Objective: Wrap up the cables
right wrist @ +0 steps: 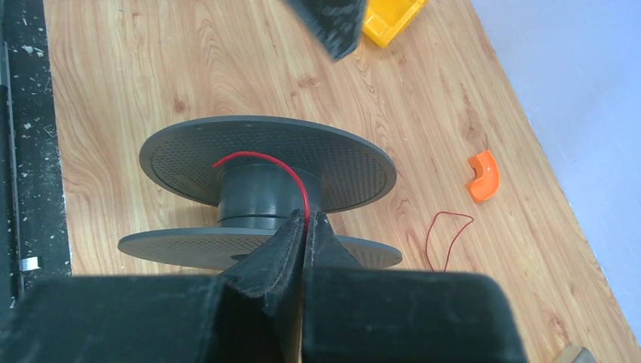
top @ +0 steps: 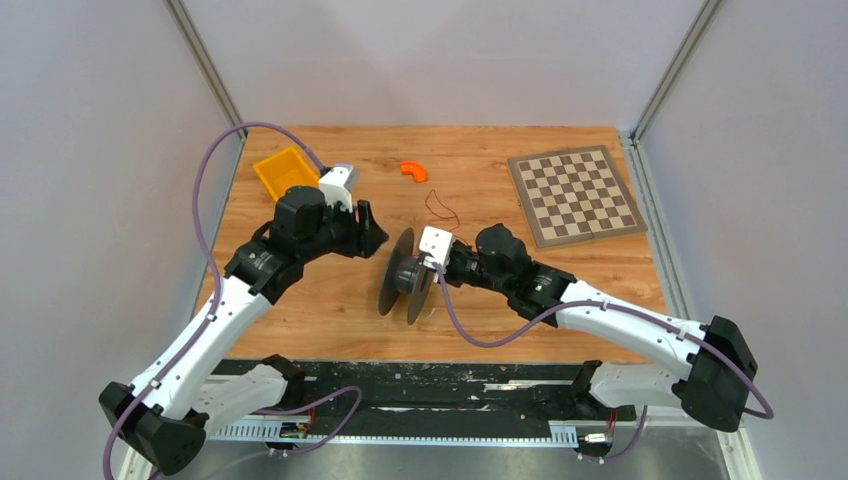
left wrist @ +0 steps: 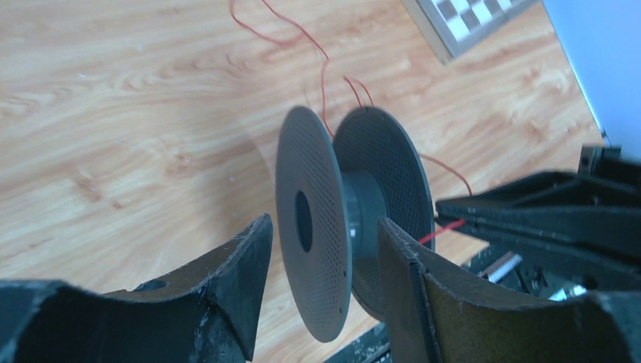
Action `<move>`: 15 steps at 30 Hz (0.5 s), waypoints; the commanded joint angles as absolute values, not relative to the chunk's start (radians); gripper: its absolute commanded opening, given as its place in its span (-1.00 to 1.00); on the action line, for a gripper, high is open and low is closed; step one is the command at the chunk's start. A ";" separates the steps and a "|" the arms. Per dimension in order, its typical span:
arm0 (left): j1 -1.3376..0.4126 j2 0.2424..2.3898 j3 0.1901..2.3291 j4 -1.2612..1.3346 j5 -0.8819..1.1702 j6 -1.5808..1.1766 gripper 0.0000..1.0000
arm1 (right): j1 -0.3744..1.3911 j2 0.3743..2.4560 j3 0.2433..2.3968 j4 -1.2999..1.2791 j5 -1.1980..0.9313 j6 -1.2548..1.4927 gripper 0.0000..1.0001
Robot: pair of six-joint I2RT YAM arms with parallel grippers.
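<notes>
A dark grey spool stands on its two rims in the middle of the table. The cable, a thin red wire, trails from it in loose loops toward the back. In the right wrist view the cable curves over the spool's hub and runs down between the fingers of my right gripper, which is shut on it just outside the spool's nearer flange. My left gripper is open, a little short of the spool's left flange and not touching it; from above this left gripper sits just left of the spool.
A yellow bin sits at the back left, partly behind the left arm. An orange curved piece lies behind the cable's loops. A chessboard lies at the back right. The black strip along the table's near edge is close below the spool.
</notes>
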State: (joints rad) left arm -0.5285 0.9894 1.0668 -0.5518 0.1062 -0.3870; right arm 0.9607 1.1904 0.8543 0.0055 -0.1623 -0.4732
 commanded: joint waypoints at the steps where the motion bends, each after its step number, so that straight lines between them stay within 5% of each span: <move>1: -0.526 0.976 0.979 -0.459 0.264 -0.326 0.23 | 0.963 1.209 0.859 0.061 -0.135 -0.495 -1.00; 15: -0.527 1.027 0.914 -0.413 0.410 -0.313 0.11 | 0.963 1.263 0.867 0.064 -0.114 -0.491 -1.00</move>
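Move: The left hand is open; the free end of the red cable sticks out about 4 cm back from it, 3 cm to its right and 6 cm below. The gray reel stands on edge, its hub some 4 cm back, 5 cm right and 14 cm below that hand; a loose cable loop lies 14 cm ahead, 10 cm right and 24 cm down on the table. From the right hand, pinching the cable, the free end is roughly 1 cm back, 4 cm left and 1 cm lower. The right fingers keep the cable pinched above the reel, drifting just over 1 cm forward and a little down. The left hand sinks about 5 cm towards the free end, also going some 3 cm right and a bit less back, rightward to the last after the descent stops; it swings about 15 degrees clockwise, its fingers staying open around the cable without visibly gripping it. ##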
